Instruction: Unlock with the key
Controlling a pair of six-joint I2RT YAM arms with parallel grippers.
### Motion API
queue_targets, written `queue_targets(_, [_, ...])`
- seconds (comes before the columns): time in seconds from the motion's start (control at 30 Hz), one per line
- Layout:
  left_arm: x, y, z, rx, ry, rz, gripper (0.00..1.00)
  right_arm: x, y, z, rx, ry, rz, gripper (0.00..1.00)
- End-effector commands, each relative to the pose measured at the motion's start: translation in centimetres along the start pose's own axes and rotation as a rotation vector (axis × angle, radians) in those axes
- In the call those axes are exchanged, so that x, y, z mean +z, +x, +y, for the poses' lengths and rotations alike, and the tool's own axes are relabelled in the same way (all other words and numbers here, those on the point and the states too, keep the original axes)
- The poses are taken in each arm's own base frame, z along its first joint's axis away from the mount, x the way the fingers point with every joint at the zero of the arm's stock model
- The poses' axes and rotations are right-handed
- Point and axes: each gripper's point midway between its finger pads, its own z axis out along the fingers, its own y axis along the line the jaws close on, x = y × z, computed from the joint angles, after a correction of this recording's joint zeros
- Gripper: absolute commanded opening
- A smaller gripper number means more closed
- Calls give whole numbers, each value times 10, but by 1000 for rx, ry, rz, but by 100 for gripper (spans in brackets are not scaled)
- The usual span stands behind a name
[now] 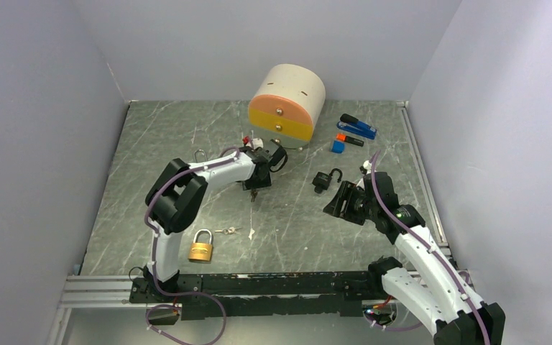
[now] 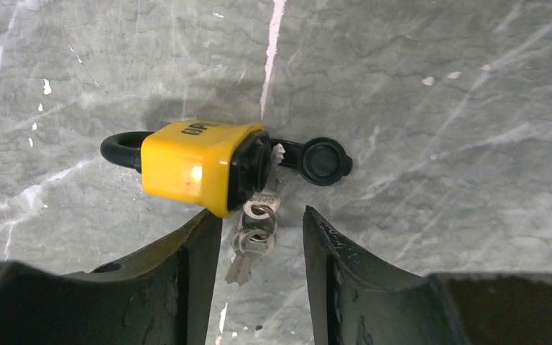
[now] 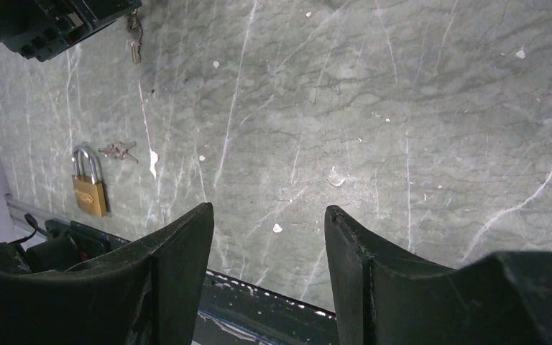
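In the left wrist view a yellow padlock (image 2: 187, 164) with a black shackle (image 2: 118, 149) lies on the grey stone table. A key (image 2: 262, 205) sticks in its end, and a ring of spare keys (image 2: 248, 248) hangs from it. The lock's black dust cap (image 2: 323, 161) is flipped open beside it. My left gripper (image 2: 260, 212) is open, its fingers on either side of the keys and not touching them. From above, the left gripper (image 1: 254, 185) hides the yellow lock. My right gripper (image 1: 341, 201) (image 3: 267, 208) hovers open and empty over bare table.
A black padlock (image 1: 323, 179) with a raised shackle lies by the right gripper. Near the front lie a brass padlock (image 1: 200, 246) (image 3: 88, 187) and loose keys (image 1: 227, 231) (image 3: 118, 151). A round drawer unit (image 1: 287, 100), a blue stapler (image 1: 358, 127) and small blocks (image 1: 339, 142) stand at the back.
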Motion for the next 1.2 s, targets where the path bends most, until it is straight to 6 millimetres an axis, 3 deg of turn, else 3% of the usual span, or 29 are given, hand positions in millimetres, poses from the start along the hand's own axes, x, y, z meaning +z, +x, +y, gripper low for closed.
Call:
queue_targets(0.0, [6,-2,3,-9,-35,13,48,-1,-8,0,-15,3,-40,61])
queue_targets(0.2, [15,5,6,-10,-64,43,45,1,-8,0,-10,2,-35,61])
queue_targets(0.37, [14,15,0,-25,-24,95,19,0,-7,1,1,0,-32,61])
queue_targets(0.53, [5,21,-2,-28,-3,112,3,0,-7,3,10,-10,-31,61])
queue_targets(0.83, [-33,33,-12,58,94,138,3,2,-7,6,14,-25,-24,61])
queue_targets(1.17, [-95,28,-63,171,548,137,3,9,-2,27,0,-162,9,65])
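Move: The keys lie right between the left hand's open fingertips, straight below by about 2 cm. The yellow padlock is some 3 cm ahead and 2 cm to the left of that hand; the black padlock stands about 19 cm to its right and 4 cm ahead. The second bunch lies some 13 cm back and 7 cm left of it. From the right hand, the keys are about 13 cm ahead, 23 cm left and 11 cm below. Left fingers dip 1 cm, shut on the keys, carry them back some 5 cm, up and right. ##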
